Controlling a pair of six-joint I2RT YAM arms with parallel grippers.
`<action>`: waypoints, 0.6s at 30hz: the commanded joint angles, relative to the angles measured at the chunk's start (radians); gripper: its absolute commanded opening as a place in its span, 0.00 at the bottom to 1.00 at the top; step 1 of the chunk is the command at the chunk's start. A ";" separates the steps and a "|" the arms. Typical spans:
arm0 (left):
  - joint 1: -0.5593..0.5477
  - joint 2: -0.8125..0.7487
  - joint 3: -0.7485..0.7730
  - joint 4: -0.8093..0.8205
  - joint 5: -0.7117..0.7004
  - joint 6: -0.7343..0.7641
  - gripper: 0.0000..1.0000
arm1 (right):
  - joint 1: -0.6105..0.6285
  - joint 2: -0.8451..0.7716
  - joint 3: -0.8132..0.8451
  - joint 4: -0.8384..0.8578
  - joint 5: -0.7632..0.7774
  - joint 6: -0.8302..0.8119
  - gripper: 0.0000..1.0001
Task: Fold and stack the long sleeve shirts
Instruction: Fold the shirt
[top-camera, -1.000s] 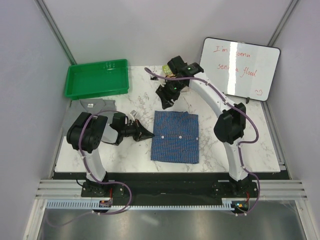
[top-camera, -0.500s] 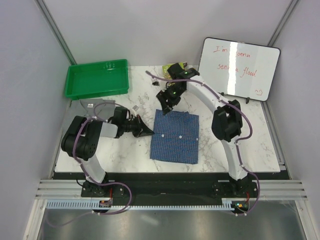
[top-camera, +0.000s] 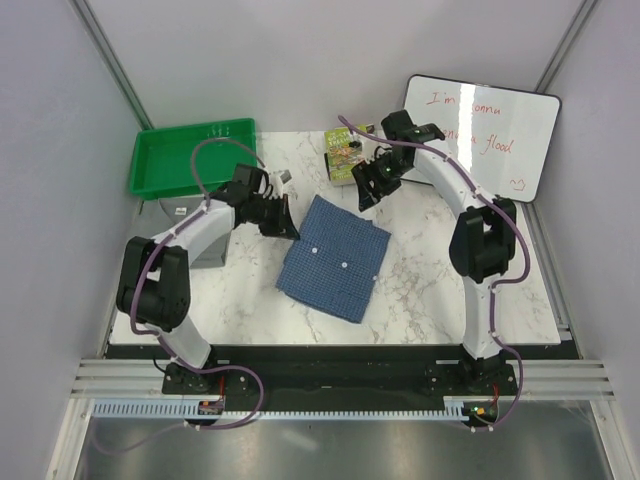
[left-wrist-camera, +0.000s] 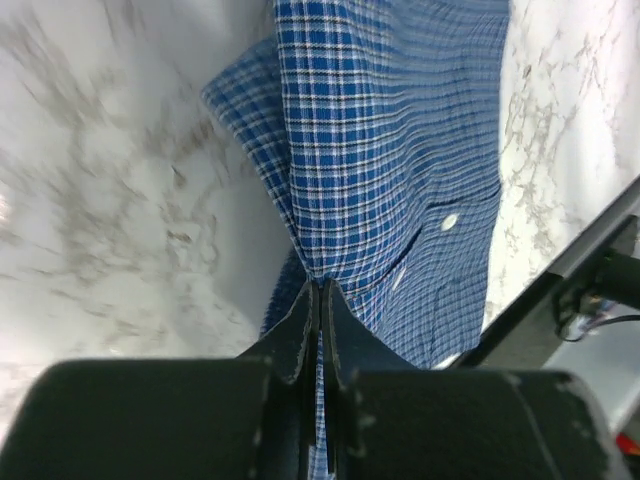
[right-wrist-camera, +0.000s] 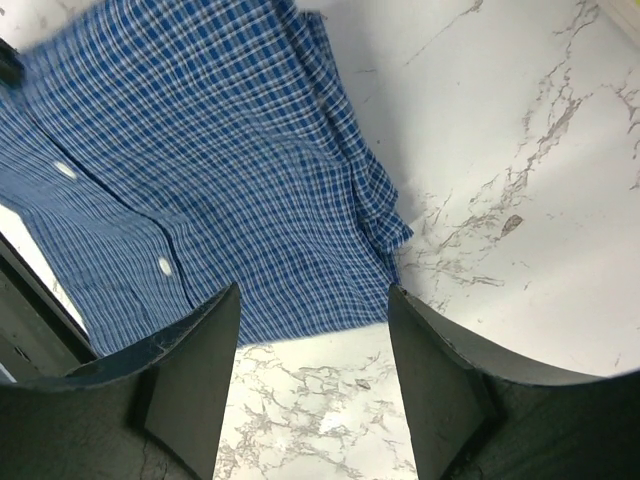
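Observation:
The blue checked long sleeve shirt (top-camera: 333, 258) lies folded in a tilted rectangle mid-table, white buttons showing. My left gripper (top-camera: 290, 228) is partway along its left edge, shut on a pinch of the blue cloth (left-wrist-camera: 390, 150); the fabric runs between the closed fingers (left-wrist-camera: 300, 330). My right gripper (top-camera: 368, 190) hovers open behind the shirt's back-right corner, holding nothing. In the right wrist view the shirt (right-wrist-camera: 200, 150) lies below the spread fingertips (right-wrist-camera: 225, 310). The grey long sleeve shirt (top-camera: 180, 209) lies at the left edge, partly hidden under the left arm.
A green plastic tray (top-camera: 190, 157) stands at the back left. A small printed packet (top-camera: 343, 153) sits at the back centre. A whiteboard (top-camera: 480, 138) leans at the back right. Marble table (top-camera: 450, 290) shows bare to the right of the shirt.
My left gripper swung toward the back with the middle of the shirt's left edge in it, turning the blue shirt clockwise. The right gripper drew back and to the right, off the shirt.

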 joint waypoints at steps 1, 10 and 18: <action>-0.005 -0.009 0.411 -0.325 -0.146 0.373 0.02 | -0.020 -0.068 -0.013 0.008 -0.017 0.000 0.68; -0.112 0.205 1.133 -0.722 -0.503 0.820 0.02 | -0.113 -0.137 -0.079 0.043 -0.060 0.013 0.68; -0.291 0.036 0.382 -0.442 -0.607 0.727 0.02 | -0.210 -0.251 -0.295 0.105 -0.103 -0.003 0.68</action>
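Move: The blue shirt is already pinched at its left edge by the left hand, its middle about 8 cm right, 4 cm back and 8 below. The bare table it is taken to is some 20 cm ahead and 1 left; the book stands 21 ahead and 12 right, the green bin 21 ahead and 25 left. From the open right hand, the shirt's middle is about 11 cm back, 7 left and 12 below. Blue shirt still pinched, it is swung up and forward off the near table by the left hand, rising over 20 cm and reaching about 12 cm towards the gap between bin and book, then dropping back some 5 cm down and 4 back. The wrist rolls some 60 degrees, mostly around the fingers' line, fingers shut throughout. The open right hand slides rightward, out of the way. ##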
